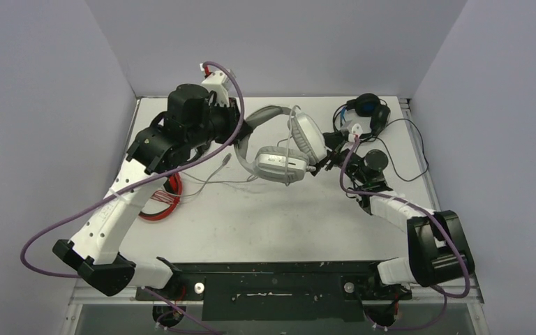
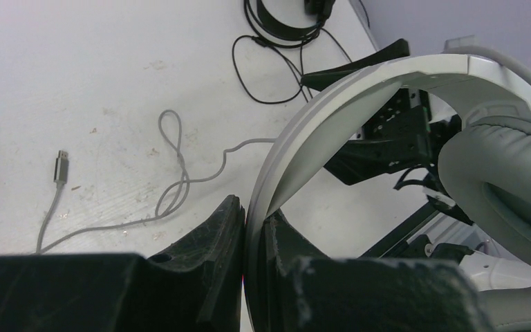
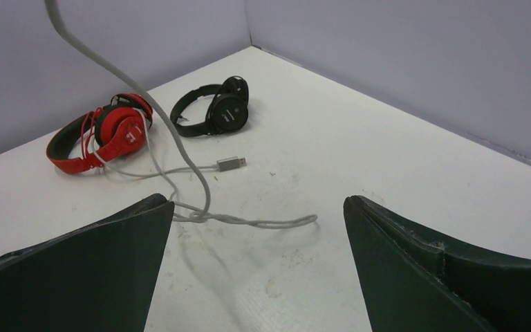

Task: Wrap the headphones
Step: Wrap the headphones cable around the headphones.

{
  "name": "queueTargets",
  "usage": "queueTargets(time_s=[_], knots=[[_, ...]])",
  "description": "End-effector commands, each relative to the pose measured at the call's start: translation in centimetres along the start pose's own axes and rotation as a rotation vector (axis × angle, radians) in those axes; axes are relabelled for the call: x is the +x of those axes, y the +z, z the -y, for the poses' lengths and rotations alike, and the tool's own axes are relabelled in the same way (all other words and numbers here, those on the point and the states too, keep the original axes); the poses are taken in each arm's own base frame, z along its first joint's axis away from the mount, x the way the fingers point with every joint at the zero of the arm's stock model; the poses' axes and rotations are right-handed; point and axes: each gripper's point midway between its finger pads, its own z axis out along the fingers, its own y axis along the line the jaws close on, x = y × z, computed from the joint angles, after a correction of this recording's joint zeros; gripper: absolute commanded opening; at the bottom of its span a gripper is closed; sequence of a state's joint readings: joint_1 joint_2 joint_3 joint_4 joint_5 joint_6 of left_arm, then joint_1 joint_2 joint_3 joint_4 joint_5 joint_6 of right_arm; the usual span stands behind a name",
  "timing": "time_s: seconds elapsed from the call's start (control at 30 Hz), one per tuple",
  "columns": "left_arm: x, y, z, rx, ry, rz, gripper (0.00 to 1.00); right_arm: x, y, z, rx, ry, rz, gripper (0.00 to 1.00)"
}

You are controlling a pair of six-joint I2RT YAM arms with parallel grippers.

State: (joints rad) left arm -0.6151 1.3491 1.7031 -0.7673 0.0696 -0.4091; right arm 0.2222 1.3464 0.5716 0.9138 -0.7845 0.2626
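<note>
The white-grey headphones (image 1: 283, 150) hang above the table, and my left gripper (image 2: 254, 214) is shut on their headband (image 2: 332, 104). One grey ear pad (image 2: 505, 180) fills the right of the left wrist view. Their thin grey cable (image 3: 200, 173) drops to the table, lies in loose loops and ends in a USB plug (image 3: 231, 164). My right gripper (image 3: 256, 207) is open with nothing between its fingers. It stands just right of the ear cups (image 1: 326, 155) and faces the cable's loop. In the top view the left gripper (image 1: 241, 132) sits left of the cups.
Red-and-black headphones (image 3: 104, 135) (image 1: 167, 199) lie at the left, partly under the left arm. Small all-black headphones (image 3: 214, 111) rest near them. Black-and-blue headphones (image 1: 366, 112) with a loose black cable (image 1: 412, 150) lie at the back right. Walls enclose the table on three sides.
</note>
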Motion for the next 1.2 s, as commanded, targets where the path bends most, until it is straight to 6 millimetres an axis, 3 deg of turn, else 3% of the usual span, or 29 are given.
queueTargets(time_s=[0.0, 0.27, 0.4, 0.7, 0.77, 0.83, 0.9, 0.93, 1.07, 1.17], knots=[[-4.0, -1.9, 3.3, 0.12, -0.054, 0.099, 0.0, -4.2, 1.5, -1.7, -0.123, -0.117, 0.185, 1.0], [-5.8, -2.4, 3.7, 0.127, -0.068, 0.124, 0.0, -4.4, 6.2, -4.9, -0.277, -0.144, 0.212, 0.93], [-6.7, -2.6, 3.7, 0.124, -0.068, 0.137, 0.0, -3.7, 7.5, -6.5, -0.326, -0.149, 0.192, 0.89], [-8.4, -2.8, 4.5, 0.169, -0.083, 0.16, 0.0, -2.8, 9.2, -6.5, -0.362, -0.108, 0.196, 0.72], [-8.5, -2.8, 4.7, 0.187, -0.098, 0.157, 0.0, -2.5, 10.1, -6.6, -0.376, -0.098, 0.201, 0.65], [-8.6, -2.6, 4.7, 0.2, -0.121, 0.152, 0.0, -2.2, 10.8, -6.7, -0.394, -0.079, 0.21, 0.48], [-8.9, -2.4, 4.3, 0.196, -0.151, 0.156, 0.0, -2.1, 11.1, -7.2, -0.417, -0.063, 0.231, 0.24], [-9.0, -2.3, 4.0, 0.191, -0.167, 0.163, 0.0, -1.9, 11.2, -7.4, -0.424, -0.054, 0.238, 0.17], [-10.5, -2.2, 2.4, 0.184, -0.26, 0.222, 0.0, -0.3, 11.3, -9.5, -0.452, -0.018, 0.224, 0.14], [-11.9, -1.8, 0.9, 0.183, -0.344, 0.279, 0.0, 1.0, 10.7, -12.6, -0.502, 0.013, 0.208, 0.12]])
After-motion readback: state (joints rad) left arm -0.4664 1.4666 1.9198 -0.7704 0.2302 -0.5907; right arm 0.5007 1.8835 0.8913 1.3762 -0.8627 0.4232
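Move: The hanging strand of the headphones cable is about 13 cm to the right hand's left, 2 cm ahead and level with its open fingers. The white headphones' cups are roughly 10 cm left, 5 cm ahead and 10 cm above that hand; the loose cable loop on the table is some 16 cm left, 4 cm ahead and 20 cm below. From the left hand, which holds the headband, the strand is about 7 cm right, 6 cm back and 15 cm below. Leftward under the held white headphones the right hand sweeps about 14 cm, turning some 20 degrees counter-clockwise, and closes its wide-open fingers mostly near the end, pinching the hanging cable between the tips. The left hand keeps its grip on the headband, lifts about 5 cm and then eases forward some 3 cm, rolling its left side down slightly. ##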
